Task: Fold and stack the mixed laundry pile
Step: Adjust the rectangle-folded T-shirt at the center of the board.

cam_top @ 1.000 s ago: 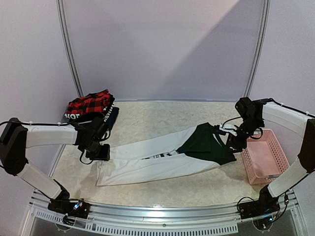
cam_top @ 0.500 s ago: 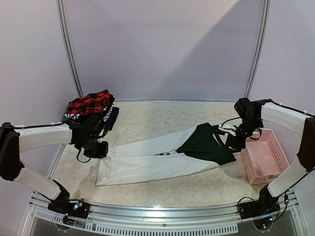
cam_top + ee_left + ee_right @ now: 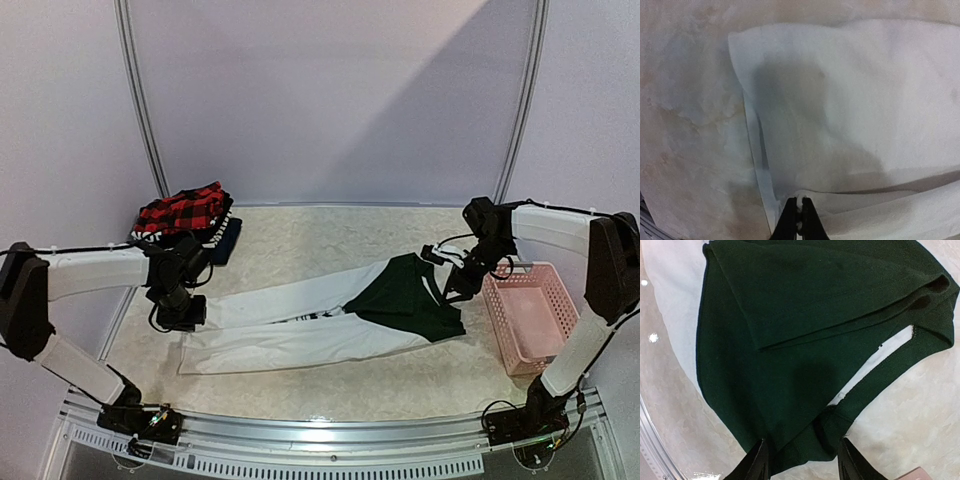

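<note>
A white tee with dark green sleeves lies stretched across the table. My left gripper is at its left end, shut on a pinch of the white hem in the left wrist view. My right gripper is at the tee's right end. Its fingers stand half apart above the green fabric, holding nothing. A folded stack with a red-and-black plaid shirt on top and dark clothes under it sits at the back left.
A pink slatted basket stands at the right edge of the table, close to my right arm. The curved white backdrop wall rises behind the table. The metal rail with both arm bases runs along the near edge.
My left gripper has shut on the white hem and drawn it left and nearer. The whole tee has slid left, and my right gripper has followed it leftward.
</note>
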Controlling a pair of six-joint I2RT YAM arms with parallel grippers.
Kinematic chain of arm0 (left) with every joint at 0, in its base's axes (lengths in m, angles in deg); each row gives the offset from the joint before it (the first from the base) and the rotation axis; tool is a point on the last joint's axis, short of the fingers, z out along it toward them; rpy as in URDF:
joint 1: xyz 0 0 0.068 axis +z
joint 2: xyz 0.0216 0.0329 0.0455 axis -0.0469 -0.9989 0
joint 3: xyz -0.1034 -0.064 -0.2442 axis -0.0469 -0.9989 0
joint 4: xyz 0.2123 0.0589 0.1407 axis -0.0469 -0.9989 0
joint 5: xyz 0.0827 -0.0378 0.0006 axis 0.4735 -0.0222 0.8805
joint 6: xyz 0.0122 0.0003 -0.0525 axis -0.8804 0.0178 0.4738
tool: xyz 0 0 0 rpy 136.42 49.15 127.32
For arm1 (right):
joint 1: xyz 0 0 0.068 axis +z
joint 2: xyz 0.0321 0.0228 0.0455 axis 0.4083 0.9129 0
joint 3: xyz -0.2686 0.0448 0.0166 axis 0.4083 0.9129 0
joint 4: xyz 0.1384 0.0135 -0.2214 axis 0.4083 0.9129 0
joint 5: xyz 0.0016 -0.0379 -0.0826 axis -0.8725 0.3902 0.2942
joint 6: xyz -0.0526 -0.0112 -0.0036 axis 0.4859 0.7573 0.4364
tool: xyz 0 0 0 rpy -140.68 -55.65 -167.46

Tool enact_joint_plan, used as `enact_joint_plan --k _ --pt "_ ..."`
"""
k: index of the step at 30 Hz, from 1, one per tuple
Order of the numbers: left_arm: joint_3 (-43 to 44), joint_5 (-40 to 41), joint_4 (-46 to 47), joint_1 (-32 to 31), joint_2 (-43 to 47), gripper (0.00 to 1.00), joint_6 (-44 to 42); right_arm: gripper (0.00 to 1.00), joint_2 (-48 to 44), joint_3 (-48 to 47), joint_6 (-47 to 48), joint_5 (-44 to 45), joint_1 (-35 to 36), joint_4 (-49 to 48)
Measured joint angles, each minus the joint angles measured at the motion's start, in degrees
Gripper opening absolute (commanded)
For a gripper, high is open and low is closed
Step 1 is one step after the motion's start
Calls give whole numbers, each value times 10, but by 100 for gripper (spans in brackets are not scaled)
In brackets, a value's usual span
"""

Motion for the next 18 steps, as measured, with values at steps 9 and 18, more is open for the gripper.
enact_joint_plan --k 9,18 --pt "48 77 36 26 -106 48 3 47 0 0 -19 9 0 -14" --pt "-47 63 51 4 135 54 53 49 1 -3 -11 -24 16 -2"
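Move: The left hand already pinches the white hem of the T-shirt's upper layer; the spot where it is taken, by the shirt's left edge, lies about 4 cm ahead, 2 cm left and 2 cm below. The far hem corner is some 8 cm ahead and 2 cm left, the near one about 11 cm back and 1 cm left. The folded stack stands roughly 24 cm ahead and 5 cm left. From the right hand, that spot is about 46 cm left, level fore and aft. Still pinching the white hem, the left hand draws it about 4 cm forward and 2 cm left towards the shirt's left edge, sinking slightly, and opens its fingers to let go there. It then lifts some 5 cm clear with the fingers half open, easing back a couple of centimetres while the fingertips tilt forward about 15 degrees. ##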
